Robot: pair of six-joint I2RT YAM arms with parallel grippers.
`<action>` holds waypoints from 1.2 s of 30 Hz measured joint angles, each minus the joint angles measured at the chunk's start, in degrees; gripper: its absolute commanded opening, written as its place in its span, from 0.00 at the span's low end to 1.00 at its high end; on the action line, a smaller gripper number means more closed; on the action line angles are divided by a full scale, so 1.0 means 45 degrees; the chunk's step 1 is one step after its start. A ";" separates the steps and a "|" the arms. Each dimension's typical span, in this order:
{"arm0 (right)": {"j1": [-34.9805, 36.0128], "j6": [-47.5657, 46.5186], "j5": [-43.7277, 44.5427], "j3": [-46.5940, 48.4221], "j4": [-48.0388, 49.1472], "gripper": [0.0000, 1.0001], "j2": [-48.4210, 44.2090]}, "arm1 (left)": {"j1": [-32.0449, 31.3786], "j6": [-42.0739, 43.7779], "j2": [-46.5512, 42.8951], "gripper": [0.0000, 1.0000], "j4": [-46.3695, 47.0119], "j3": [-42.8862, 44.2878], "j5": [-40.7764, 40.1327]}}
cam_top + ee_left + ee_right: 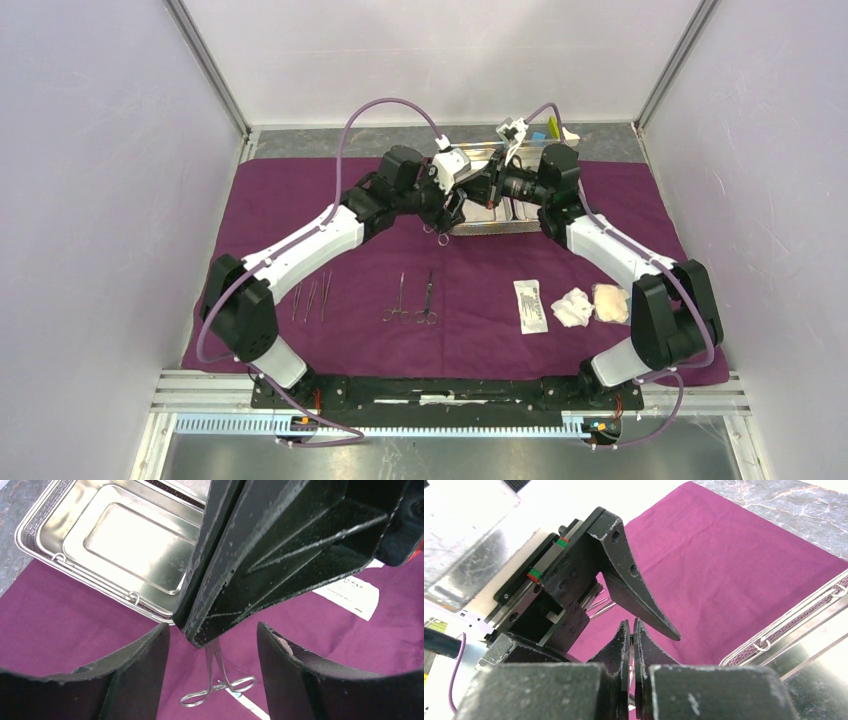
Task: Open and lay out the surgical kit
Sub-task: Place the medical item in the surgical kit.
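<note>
A slim steel scissor-handled instrument (218, 680) hangs handles-down over the plum-purple cloth (560, 270), just in front of the shiny steel tray (480, 230). My right gripper (631, 622) is shut on its tip end. My left gripper (212, 626) stands open, one finger on either side of the hanging instrument and not touching it. In the top view the instrument's rings (437, 235) show below the two meeting wrists. The tray compartment (130, 545) seen from the left wrist holds nothing.
On the cloth lie tweezers (311, 298), two scissor-handled instruments (398, 300) (429, 300), a white flat packet (531, 305) and gauze pads (573, 307) (611, 302). Small blue and yellow-green blocks (552, 128) sit behind the tray. Walls close in both sides.
</note>
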 measured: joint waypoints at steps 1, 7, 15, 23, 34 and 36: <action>-0.0005 0.0005 0.0044 0.0000 -0.0034 0.00 -0.0039 | 0.0000 0.0000 -0.0024 0.73 0.0034 -0.0058 0.0005; -0.0097 0.0000 0.0287 -0.0005 -0.0277 0.00 -0.0316 | 0.0000 0.0000 -0.0223 0.66 0.0223 -0.0559 0.0024; -0.0296 -0.0063 0.0447 -0.0005 -0.0520 0.00 -0.0369 | 0.0000 0.0000 -0.0597 0.54 0.0282 -0.0797 0.0141; -0.0345 -0.0097 0.0481 -0.0005 -0.0573 0.00 -0.0369 | 0.0000 0.0000 -0.0631 0.50 0.0287 -0.0782 0.0204; -0.0355 -0.0097 0.0476 -0.0005 -0.0685 0.00 -0.0369 | 0.0000 -0.0005 -0.0063 0.36 0.0291 -0.0408 0.0413; -0.0355 -0.0097 0.0476 -0.0005 -0.0733 0.00 -0.0364 | 0.0000 -0.0005 -0.0024 0.35 0.0296 -0.0398 0.0413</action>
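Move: The medical item, a ring-handled clamp pinched in the right fingers, has its middle about 2 cm below the left hand and 1 cm to its left; from the right hand it lies some 2 cm back, 1 cm left and 3 cm down. The tray's middle is roughly 11 cm ahead of the left hand, 15 cm to its right and 18 cm below; black scissors lie about 14 cm back and 3 cm left of that hand, 20 cm down. The clamp stays pinched in the shut right fingers, which draw it about 1.5 cm right and a little forward, then hold still. Around its shanks the open left hand dips and backs off about 1 cm, comes up again, then eases right and down while its fingers narrow to roughly half their gap, without a visible grip yet. ##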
